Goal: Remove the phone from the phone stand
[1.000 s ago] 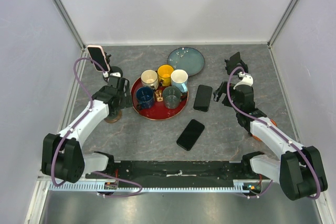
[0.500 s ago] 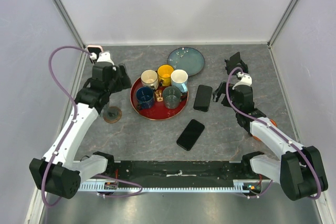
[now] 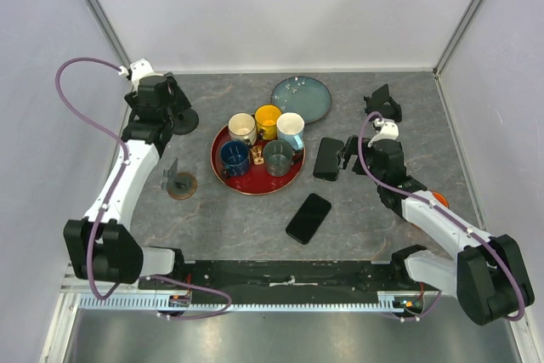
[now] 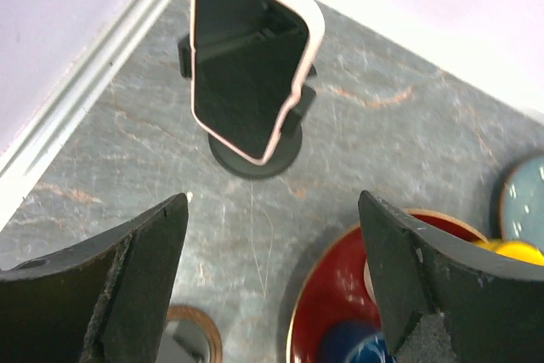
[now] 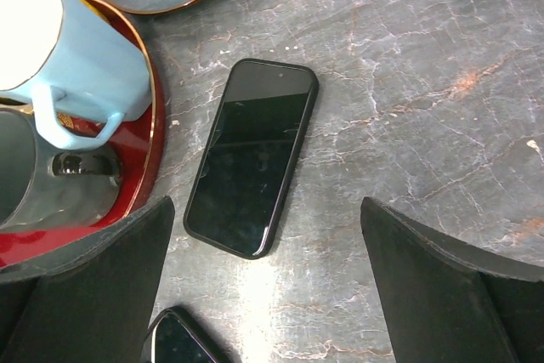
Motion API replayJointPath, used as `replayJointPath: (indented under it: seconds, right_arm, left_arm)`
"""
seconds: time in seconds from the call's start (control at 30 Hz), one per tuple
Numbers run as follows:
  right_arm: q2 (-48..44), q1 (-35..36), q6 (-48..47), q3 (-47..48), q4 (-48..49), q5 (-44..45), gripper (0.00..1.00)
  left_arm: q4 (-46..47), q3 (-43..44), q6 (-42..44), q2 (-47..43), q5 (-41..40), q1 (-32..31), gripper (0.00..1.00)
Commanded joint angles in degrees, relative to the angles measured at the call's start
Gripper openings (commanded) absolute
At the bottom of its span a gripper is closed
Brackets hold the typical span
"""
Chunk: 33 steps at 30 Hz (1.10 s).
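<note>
The phone point(image 4: 246, 74), dark-screened in a pale pink case, leans upright in the black phone stand point(image 4: 255, 157) near the table's far left corner. My left gripper point(image 4: 272, 206) hovers open above and just in front of it, touching nothing. From the top view the left gripper point(image 3: 160, 95) covers the phone, and only the phone stand's round base point(image 3: 184, 119) shows. My right gripper point(image 5: 268, 210) is open over a black phone point(image 5: 251, 155) lying flat on the table; in the top view the right gripper point(image 3: 344, 155) sits beside that black phone point(image 3: 328, 158).
A red tray point(image 3: 231, 183) with several mugs stands mid-table, with a blue plate point(image 3: 302, 96) behind it. A second flat black phone point(image 3: 308, 218) lies nearer the front. A small stand on a brown round base point(image 3: 179, 184) sits at the left, and a black stand point(image 3: 382, 101) at the far right.
My left arm swung from beside the red tray up to the far left corner, and now covers the phone on its stand. My right gripper shifted slightly left toward the flat phone.
</note>
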Motion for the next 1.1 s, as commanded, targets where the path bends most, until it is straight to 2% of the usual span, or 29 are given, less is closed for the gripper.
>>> replayJointPath:
  seconds: [0.0, 0.27, 0.57, 1.07]
  right_arm:
    - [0.1, 1.8, -1.7, 1.7, 3.0, 0.0, 0.98]
    - [1.1, 4.3, -3.1, 2.6, 3.1, 0.9, 0.98]
    - [2.6, 6.7, -4.7, 3.7, 3.1, 2.1, 0.98]
    - [2.4, 7.3, -5.3, 3.8, 3.0, 2.0, 0.98]
  left_arm:
    - [12.7, -0.1, -0.4, 3.9, -7.8, 1.0, 0.88]
    - [17.7, 3.3, 0.7, 13.3, -14.5, 0.9, 0.88]
    - [23.8, 6.5, 7.4, 20.5, -19.2, -1.2, 0.86]
    - [23.3, 9.5, 10.9, 28.2, -25.0, -1.9, 0.82]
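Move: The pink-cased phone on its stand lies about 13 cm ahead of the left hand, 4 cm to its left and 5 cm lower. The stand's round base is roughly 10 cm ahead, 2 cm left, some 25 cm down at table level; the small wooden-footed stand is about 12 cm back, straight below that line. From the right hand the pink-cased phone is some 20 cm ahead, 56 cm left and 8 cm higher; a black phone on the table lies about 5 cm ahead, 5 cm left and 11 cm below. Towards the pink-cased phone, the left hand reaches forward about 10 cm, sinking some 5 cm in two dips and easing left, fingers kept wide open. It rolls left side up and swings counter-clockwise, about 15 degrees each, bringing the phone's edge close before the finger gap. The right hand, also open, shifts about 4 cm left towards the black phone, staying above the table. ##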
